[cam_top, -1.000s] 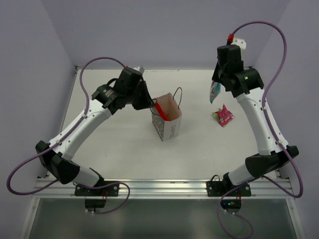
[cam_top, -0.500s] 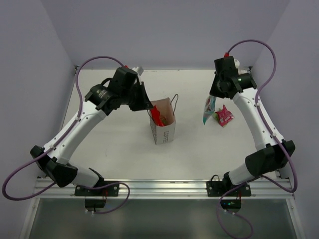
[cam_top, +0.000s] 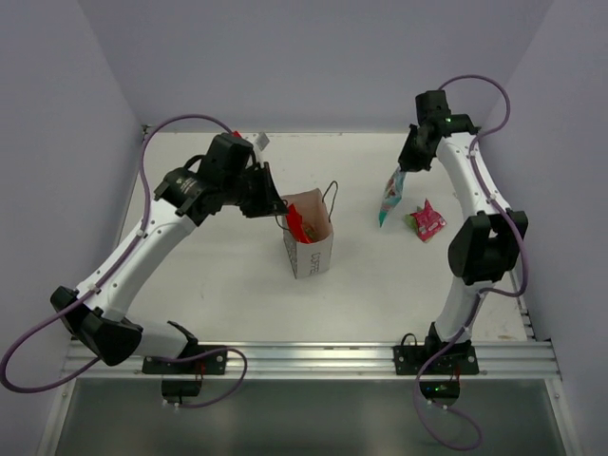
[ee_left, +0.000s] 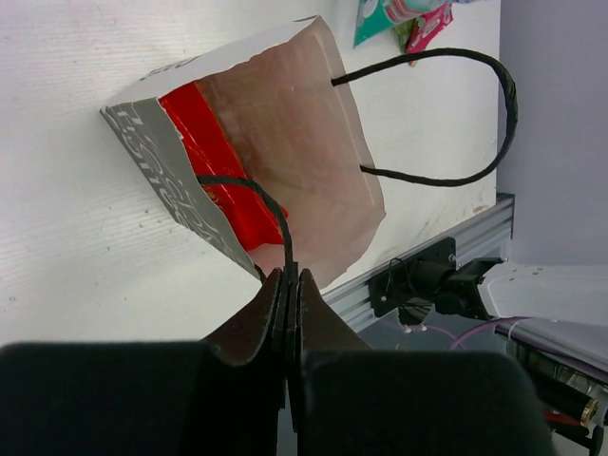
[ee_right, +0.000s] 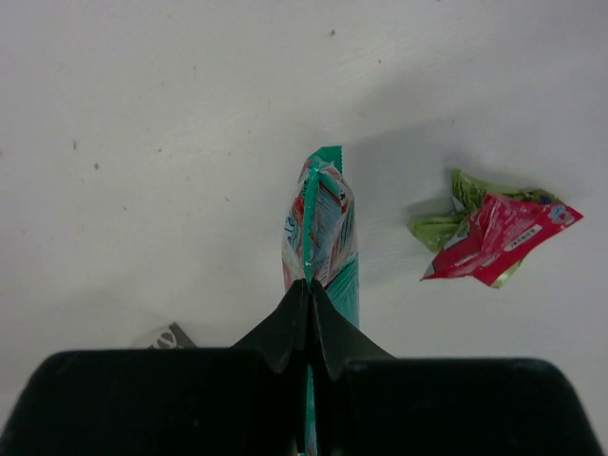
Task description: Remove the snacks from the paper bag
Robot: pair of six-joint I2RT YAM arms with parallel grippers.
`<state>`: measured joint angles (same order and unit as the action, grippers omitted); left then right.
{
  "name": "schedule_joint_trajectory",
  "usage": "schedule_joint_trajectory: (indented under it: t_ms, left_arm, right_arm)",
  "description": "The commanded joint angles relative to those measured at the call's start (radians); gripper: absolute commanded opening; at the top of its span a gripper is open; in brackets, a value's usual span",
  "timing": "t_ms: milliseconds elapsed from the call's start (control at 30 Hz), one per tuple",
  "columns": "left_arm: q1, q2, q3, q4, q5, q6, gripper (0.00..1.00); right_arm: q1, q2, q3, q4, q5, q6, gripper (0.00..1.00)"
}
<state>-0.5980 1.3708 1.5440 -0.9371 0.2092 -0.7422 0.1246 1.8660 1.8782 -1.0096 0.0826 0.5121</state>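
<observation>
The grey-beige paper bag (cam_top: 309, 242) stands mid-table with its mouth open; a bright red snack (cam_top: 296, 222) sits inside it (ee_left: 214, 152). My left gripper (ee_left: 288, 277) is shut on the bag's near black loop handle (ee_left: 256, 195), at the bag's left rim (cam_top: 275, 204). The other handle (ee_left: 475, 114) arcs free. My right gripper (ee_right: 310, 288) is shut on the top edge of the teal snack (ee_right: 323, 237), which hangs just above the table (cam_top: 389, 201). A small pink-red and green snack (cam_top: 426, 220) lies on the table to its right (ee_right: 494, 237).
The white table (cam_top: 209, 275) is walled by pale panels at the back and sides. An aluminium rail (cam_top: 304, 356) with both arm bases runs along the near edge. The right arm's elbow (cam_top: 484, 245) stands over the table's right side.
The right arm has lowered the teal snack next to the pink-red one. The left gripper and the bag have shifted slightly left.
</observation>
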Motion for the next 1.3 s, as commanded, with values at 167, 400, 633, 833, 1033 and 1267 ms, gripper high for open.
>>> schedule_joint_trajectory:
  t_ms: [167,400,633,833,1033,1267]
  left_arm:
    - [0.032,-0.021,0.007,0.029,0.065,0.047,0.00]
    - [0.041,-0.035,-0.008,0.027,0.062,0.052,0.00]
    - [0.043,-0.049,-0.044,0.050,0.081,0.041,0.00]
    - [0.043,-0.068,-0.067,0.050,0.075,0.038,0.00]
    - [0.043,-0.087,-0.088,0.050,0.070,0.037,0.00]
    - [0.043,-0.114,-0.140,0.070,0.076,0.018,0.00]
  right_arm:
    - [-0.011,0.084,0.088,0.019,-0.005,0.005,0.00]
    - [-0.017,0.033,-0.074,0.017,0.135,0.016,0.01]
    - [-0.017,-0.073,-0.234,0.040,0.206,0.005,0.25]
    - [-0.016,-0.234,-0.338,0.063,0.215,-0.007,0.54]
    - [0.082,-0.376,-0.386,0.045,0.157,-0.026,0.54]
    - [0.363,-0.467,-0.246,-0.039,0.218,-0.023,0.53]
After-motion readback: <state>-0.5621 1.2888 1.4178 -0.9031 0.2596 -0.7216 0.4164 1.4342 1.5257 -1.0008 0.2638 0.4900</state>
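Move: The right hand still holds the teal packet; its landing spot on the table is about 4 cm back from this hand, neither left nor right, and some 19 cm below. The pink-and-green packet lies 2 cm back, 7 cm right, 18 cm down; the paper bag about 14 cm back, 25 cm left, 9 cm down. From the left hand, the landing spot is some 14 cm ahead, 31 cm right, 28 cm below. Right hand lowers the teal packet about 7 cm, lets go, then rises back and left towards the bag. ##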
